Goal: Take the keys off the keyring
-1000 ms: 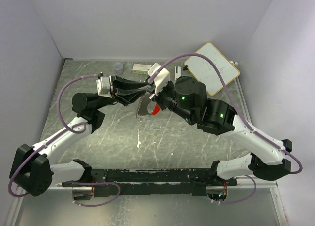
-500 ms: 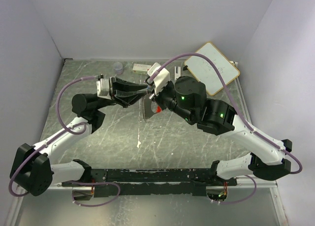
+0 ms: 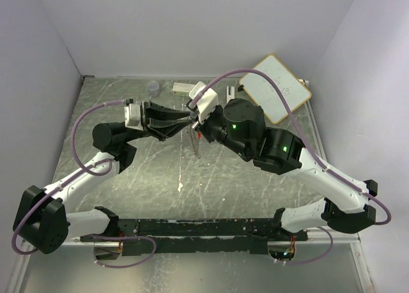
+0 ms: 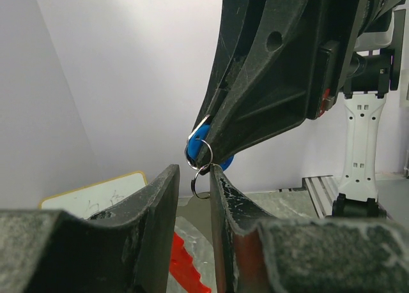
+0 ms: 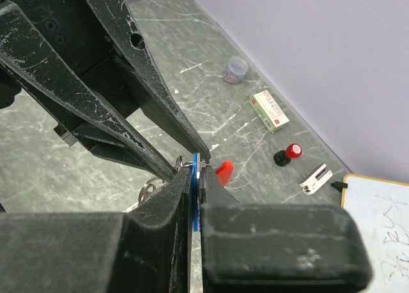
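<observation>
My right gripper is shut on the blue-headed key, held edge-on between its pads. From that key hang small linked rings of the keyring. My left gripper stands open around the lower ring, which touches only one finger. In the top view both grippers meet above the table's middle, and the silver bunch of keys dangles edge-on below them with its red strip. Larger silver rings show beside the left fingers.
Along the back of the table lie a clear little cup, a white box, a red-and-black knob and a white clip. A whiteboard leans at the back right corner.
The silver bunch has turned from a flat fan to edge-on and now hangs straight down. The left gripper has edged slightly toward the front. Both jaws keep the same width.
</observation>
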### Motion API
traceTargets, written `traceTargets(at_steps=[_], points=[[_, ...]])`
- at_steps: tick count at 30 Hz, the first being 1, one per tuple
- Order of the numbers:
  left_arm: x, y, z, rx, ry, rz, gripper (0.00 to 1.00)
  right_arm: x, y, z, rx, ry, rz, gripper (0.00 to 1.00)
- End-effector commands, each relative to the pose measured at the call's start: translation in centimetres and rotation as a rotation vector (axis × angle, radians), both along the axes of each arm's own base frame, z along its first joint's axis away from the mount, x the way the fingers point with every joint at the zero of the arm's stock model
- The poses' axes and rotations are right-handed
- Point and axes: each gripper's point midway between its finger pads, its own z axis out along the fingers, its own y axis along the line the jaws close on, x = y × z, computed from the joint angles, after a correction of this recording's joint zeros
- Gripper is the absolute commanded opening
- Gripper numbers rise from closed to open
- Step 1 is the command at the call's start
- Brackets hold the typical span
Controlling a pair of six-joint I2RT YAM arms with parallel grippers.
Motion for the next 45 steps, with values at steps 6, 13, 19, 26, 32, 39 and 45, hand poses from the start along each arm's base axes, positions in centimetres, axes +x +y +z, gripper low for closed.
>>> traceTargets(at_steps=[6,13,19,26,32,39,45], points=[[-0.6,-0.1,0.1,0.012,-0.032,-0.042,0.3,0.0,0.9,1.6,0.05,-0.027,0.025,0.0],[0.1,0.2,0.0,0.025,-0.034,0.026,0.18,-0.1,0.8,1.7,0.058,-0.026,0.024,0.0],[0.6,0.5,0.1,0.036,-0.058,0.08,0.1,-0.1,0.6,1.8,0.063,-0.027,0.022,0.0],[0.9,0.6,0.0,0.029,-0.054,0.101,0.07,-0.1,0.5,1.8,0.066,-0.03,0.019,0.0],[0.4,1.1,0.3,0.01,-0.087,0.114,0.07,0.0,-0.1,1.8,0.072,-0.034,-0.001,0.0],[0.1,1.0,0.7,-0.001,-0.087,0.097,0.07,0.0,-0.6,1.5,0.071,-0.029,-0.017,0.0],[0.1,1.1,1.0,-0.009,-0.088,0.097,0.07,-0.1,-1.3,1.5,0.083,-0.032,-0.031,0.0]])
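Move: The left hand, fingers pointing right and somewhat up, has the small metal ring almost between its parted tips, about 1 cm to its right and level in height and reach. The blue key held by the right hand sits about 3 cm right, 1 cm back and 2 cm above the left hand; the red piece dangles some 8 cm below it, 3 cm right and 1 cm ahead. From the right hand the ring is about 1 cm ahead, 2 cm left and 2 cm lower. The left hand stays almost in place beneath the blue key and shuts its fingers from a bit over a third open to nearly closed, the tips pinching the small ring just under the key, while the hand eases about half a centimetre left and turns some 5 degrees counter-clockwise. The right hand keeps its grip on the blue key and holds it up as a near-still anchor, giving only about half a centimetre to its right at the very end. ##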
